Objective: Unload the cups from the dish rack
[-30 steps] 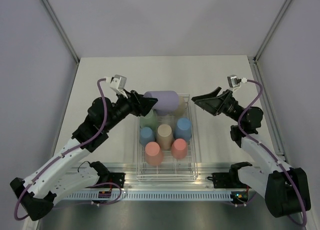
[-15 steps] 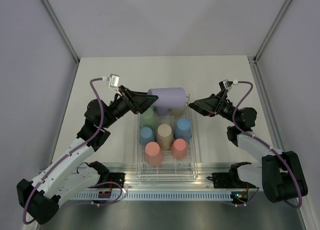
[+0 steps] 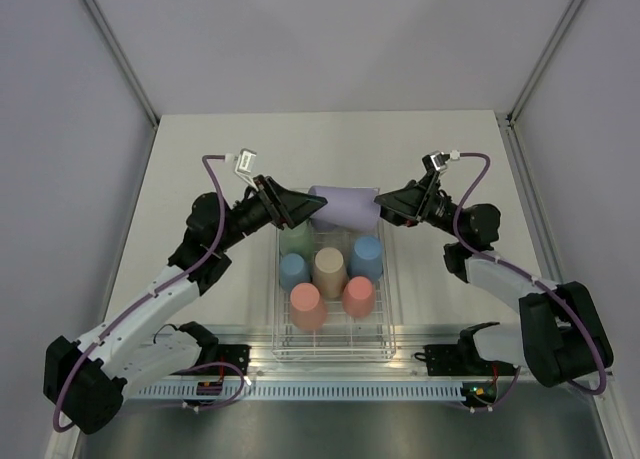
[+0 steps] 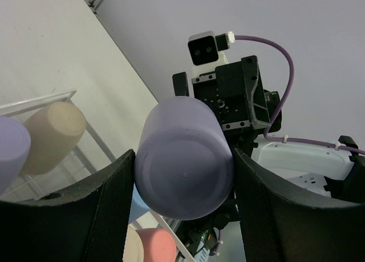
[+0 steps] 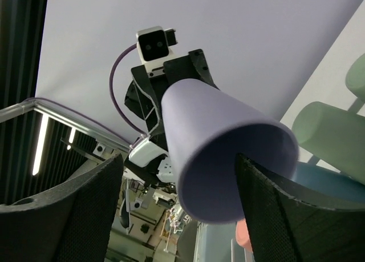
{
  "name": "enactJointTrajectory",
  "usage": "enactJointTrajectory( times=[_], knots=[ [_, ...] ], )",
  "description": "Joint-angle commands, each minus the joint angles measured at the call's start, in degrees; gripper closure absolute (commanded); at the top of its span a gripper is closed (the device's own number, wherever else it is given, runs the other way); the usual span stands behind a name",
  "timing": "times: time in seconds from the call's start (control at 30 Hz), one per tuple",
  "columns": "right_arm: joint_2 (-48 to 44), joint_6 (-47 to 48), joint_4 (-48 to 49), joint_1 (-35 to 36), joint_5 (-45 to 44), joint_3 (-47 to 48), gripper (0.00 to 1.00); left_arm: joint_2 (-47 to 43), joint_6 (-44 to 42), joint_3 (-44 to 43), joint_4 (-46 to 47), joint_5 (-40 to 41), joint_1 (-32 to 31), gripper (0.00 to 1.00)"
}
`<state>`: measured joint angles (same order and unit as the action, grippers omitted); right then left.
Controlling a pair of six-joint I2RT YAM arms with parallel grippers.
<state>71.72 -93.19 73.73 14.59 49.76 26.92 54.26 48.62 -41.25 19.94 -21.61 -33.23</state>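
Observation:
My left gripper (image 3: 305,207) is shut on the base end of a purple cup (image 3: 345,207) and holds it on its side above the far end of the clear dish rack (image 3: 391,279). In the left wrist view the cup's base (image 4: 183,173) fills the gap between the fingers. My right gripper (image 3: 385,207) is open at the cup's open mouth (image 5: 228,153), with one finger (image 5: 268,210) inside the rim and the other outside. In the rack stand a green cup (image 3: 296,239), two blue cups (image 3: 293,270) (image 3: 367,256), a beige cup (image 3: 329,269) and two coral cups (image 3: 307,304) (image 3: 358,295).
The left wrist view shows another purple cup (image 4: 11,150) and a beige cup (image 4: 54,136) in the rack's far row, under the held cup. The table (image 3: 200,149) is white, with grey walls on three sides.
My left gripper has brought the purple cup slightly right and down. My right gripper has moved left from beside the rack to the cup's open mouth.

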Motion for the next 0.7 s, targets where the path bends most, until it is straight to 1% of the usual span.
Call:
enactJointTrajectory(
  times=[0.0, 0.07, 0.1, 0.13, 0.2, 0.23, 0.27, 0.3, 0.33, 0.37, 0.4, 0.43, 0.47, 0.5, 0.53, 0.57, 0.6, 0.63, 0.67],
  knots=[
    [0.9, 1.8, 26.8, 2.5, -1.9, 3.8, 0.2, 0.6, 2.9, 0.6, 4.9, -2.3, 0.0, 0.98],
    [1.5, 2.2, 26.8, 3.2, -2.6, 4.8, 0.33, 0.6, 2.9, 0.9, 5.1, -2.4, -0.3, 0.98],
    [1.8, 2.5, 26.7, 3.9, -2.6, 5.2, 0.43, 0.8, 2.9, 0.9, 4.9, -2.4, -0.3, 0.98],
    [2.3, 2.6, 26.8, 4.3, -2.8, 5.4, 0.61, 0.9, 2.9, 0.9, 4.8, -2.6, -0.4, 0.98],
    [3.0, 2.7, 26.7, 5.3, -2.7, 5.9, 0.81, 0.7, 2.7, 1.2, 4.8, -2.5, -0.4, 0.98],
    [3.2, 2.7, 26.6, 5.4, -2.6, 5.9, 0.97, 0.6, 2.6, 1.4, 4.8, -2.1, -0.4, 0.98],
    [3.2, 2.7, 26.5, 5.6, -2.6, 5.7, 0.99, 0.4, 2.6, 1.5, 4.8, -2.0, -0.4, 0.98],
    [3.1, 2.9, 26.3, 5.7, -2.7, 5.5, 0.99, 0.1, 2.4, 1.6, 4.8, -1.9, -0.4, 0.97],
    [2.9, 3.2, 26.1, 5.7, -2.8, 5.3, 0.99, 0.0, 2.4, 1.6, 4.8, -1.4, -0.4, 0.93],
    [2.6, 3.4, 25.8, 5.7, -2.9, 5.2, 0.99, -0.1, 2.4, 1.6, 4.8, -1.0, -0.4, 0.73],
    [1.9, 3.8, 24.5, 5.7, -2.9, 5.2, 0.99, -0.6, 2.3, 1.7, 4.8, -0.7, -0.4, 0.57],
    [1.3, 5.5, 23.1, 5.8, -2.7, 5.2, 0.99, -1.1, 1.9, 1.6, 4.5, 0.6, -0.3, 0.38],
    [0.5, 6.9, 21.4, 5.7, -2.0, 5.3, 0.99, -1.7, 0.8, 1.4, 3.3, 2.0, -0.3, 0.06],
    [-1.5, 8.8, 15.8, 5.7, -1.7, 5.4, 0.99, -3.5, 0.0, 1.0, -0.2, 3.7, -0.3, 0.0],
    [-2.7, 13.9, 11.9, 5.7, -1.2, 5.8, 0.99, -4.5, -0.9, 0.1, -2.8, 8.2, -0.3, 0.0],
    [-4.4, 17.9, 7.0, 5.6, -0.8, 6.7, 0.99, -5.8, -3.0, -0.3, -4.6, 10.4, -0.3, 0.0],
    [-8.0, 22.3, -6.5, 5.5, -1.6, 7.4, 0.99, -6.9, -4.1, -0.8, -7.3, 12.3, -0.3, 0.0],
    [-9.9, 27.2, -15.2, 5.5, -2.6, 8.6, 0.99, -9.0, -5.0, -0.9, -8.7, 15.6, -0.3, 0.0],
    [-11.8, 39.5, -24.2, 5.5, -4.1, 11.8, 0.99, -9.7, -6.7, -1.2, -9.9, 16.8, -0.3, 0.0]
  ],
)
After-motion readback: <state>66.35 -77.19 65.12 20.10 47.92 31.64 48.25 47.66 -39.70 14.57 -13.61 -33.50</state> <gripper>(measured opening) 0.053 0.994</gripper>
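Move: Hanging sideways in the air, the purple cup has its closed end in the left hand, its middle some 6 cm right of that hand and level with it. From the open right hand the cup's middle lies about 7 cm left, 1 cm up. About 20 cm below the left hand in the rack, the green cup is 3 cm left and 1 cm ahead, the second purple cup 3 cm right and 6 cm ahead. The blue cup is 4 cm back and 1 cm left of the right hand, equally low. Reaching left about 2 cm and slightly up, the right hand takes one finger farther into the cup's mouth and shuts on the near side of the rim, while the left keeps its grip on the base and sinks about 1 cm. Then the left opens wide and backs off left about 3 cm, as the right, still pinching, lifts and draws back some 1.5 cm each, its fingertips tipping up. ##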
